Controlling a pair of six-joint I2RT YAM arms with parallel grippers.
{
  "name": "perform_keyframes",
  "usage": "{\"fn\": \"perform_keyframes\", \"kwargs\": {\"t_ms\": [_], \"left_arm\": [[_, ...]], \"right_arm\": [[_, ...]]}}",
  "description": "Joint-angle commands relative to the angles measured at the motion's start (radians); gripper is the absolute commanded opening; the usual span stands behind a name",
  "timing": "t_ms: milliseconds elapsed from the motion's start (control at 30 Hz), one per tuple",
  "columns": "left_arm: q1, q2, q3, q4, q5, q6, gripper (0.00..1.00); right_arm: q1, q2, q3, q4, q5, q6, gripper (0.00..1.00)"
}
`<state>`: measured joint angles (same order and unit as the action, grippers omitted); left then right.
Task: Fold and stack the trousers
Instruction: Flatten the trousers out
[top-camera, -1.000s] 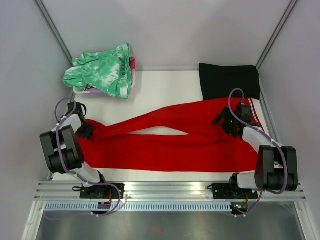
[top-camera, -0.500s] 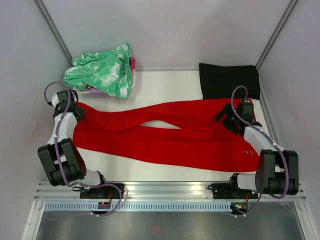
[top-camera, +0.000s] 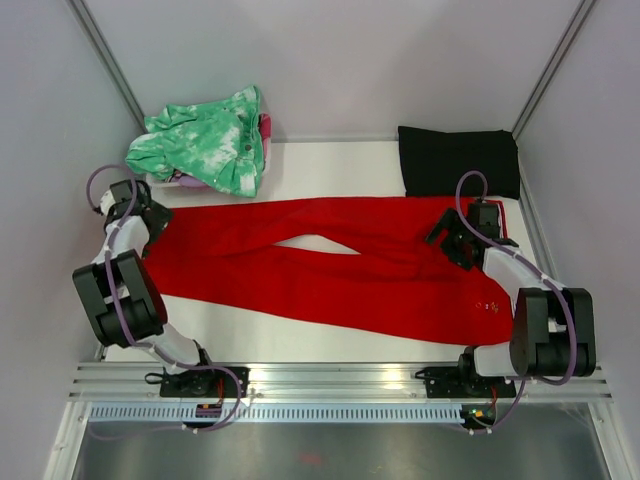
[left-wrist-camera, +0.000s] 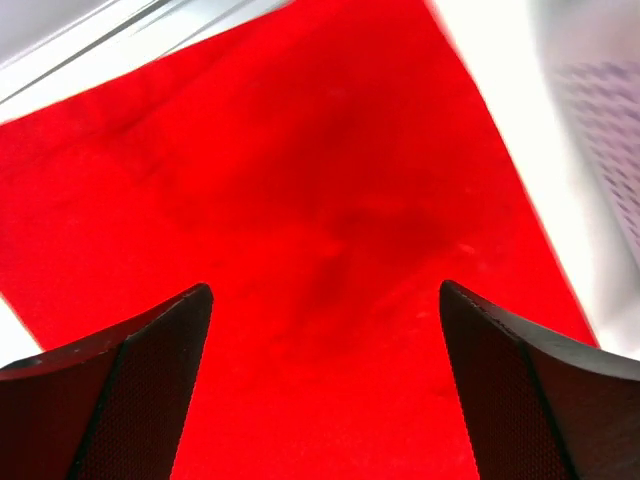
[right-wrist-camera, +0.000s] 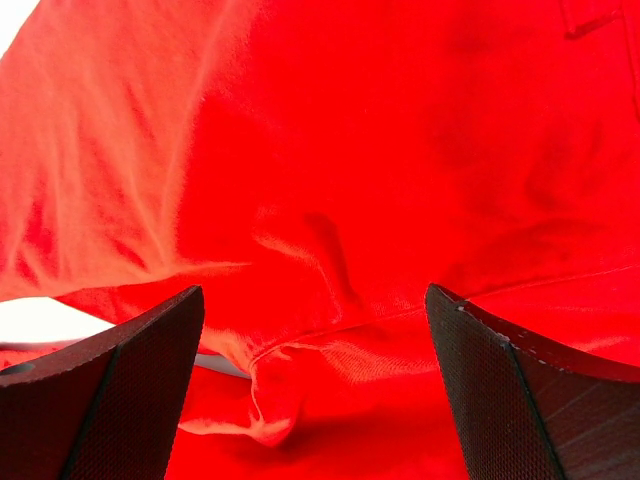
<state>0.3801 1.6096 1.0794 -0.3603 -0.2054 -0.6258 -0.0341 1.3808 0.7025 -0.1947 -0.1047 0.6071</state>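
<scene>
The red trousers (top-camera: 350, 280) lie spread across the white table, legs running left and waistband end at the right. A sliver of table shows between the two legs. My left gripper (top-camera: 152, 215) hovers over the far leg's end at the left, jaws wide open, only flat red fabric (left-wrist-camera: 330, 180) beneath it. Over the hip area at the right, my right gripper (top-camera: 452, 240) is also open and holds nothing; creased red cloth (right-wrist-camera: 330, 200) with a seam fold lies below its fingers (right-wrist-camera: 120, 390).
A green-and-white mottled garment (top-camera: 205, 145) is heaped at the back left. A black folded cloth (top-camera: 458, 160) lies at the back right, just beyond the trousers. Grey walls close in both sides; the metal rail (top-camera: 340, 378) runs along the near edge.
My left gripper carried the leg end toward the back left, uncrossing and straightening the legs, then opened and let the fabric go. The right arm barely moved.
</scene>
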Motion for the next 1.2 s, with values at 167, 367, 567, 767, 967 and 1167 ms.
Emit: {"fn": "perform_keyframes", "kwargs": {"t_ms": [167,367,567,767,967,1167], "left_arm": [[0.255,-0.135,-0.229,0.018,0.285,-0.209,1.00],[0.321,-0.146,-0.346,-0.040,0.165,-0.299,0.94],[0.373,-0.036,-0.374,-0.017,0.163,-0.316,0.64],[0.384,0.003,-0.371,0.006,0.147,-0.275,0.06],[0.393,-0.110,-0.360,-0.147,0.054,-0.284,0.02],[0.393,-0.425,-0.371,-0.475,-0.270,-0.411,0.02]], "right_arm": [[0.028,0.076,0.069,-0.011,-0.006,-0.019,0.98],[0.092,0.200,0.156,-0.040,-0.006,-0.038,0.98],[0.154,0.248,0.219,-0.032,-0.003,-0.020,0.98],[0.157,0.202,0.200,-0.029,0.037,-0.015,0.98],[0.157,0.185,0.203,-0.003,0.062,0.005,0.98],[0.155,0.198,0.196,0.084,0.099,0.062,0.98]]}}
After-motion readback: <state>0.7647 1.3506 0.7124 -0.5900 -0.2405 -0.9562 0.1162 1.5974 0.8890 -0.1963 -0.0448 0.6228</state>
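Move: The left hem edge of the trousers' near leg lies about 12 cm back from the left hand, 3 cm to its left and 8 cm below; that leg's near corner is some 17 cm back and 1 cm right. The far leg's edge runs 6 cm ahead, the green shirt 24 cm ahead and 10 cm right. From the right hand that hem is roughly 65 cm left and 8 back, the crotch 6 left and 3 back. The open left hand swings back about 12 cm and down 7 to the near leg's left edge, turning counter-clockwise some 30 degrees, closes on the cloth, then draws back 7 cm more with the edge pinched, easing up slightly. Meanwhile the right hand, fingers still wide open, sinks a little and drifts left and forward over the trousers, about 6 cm. ##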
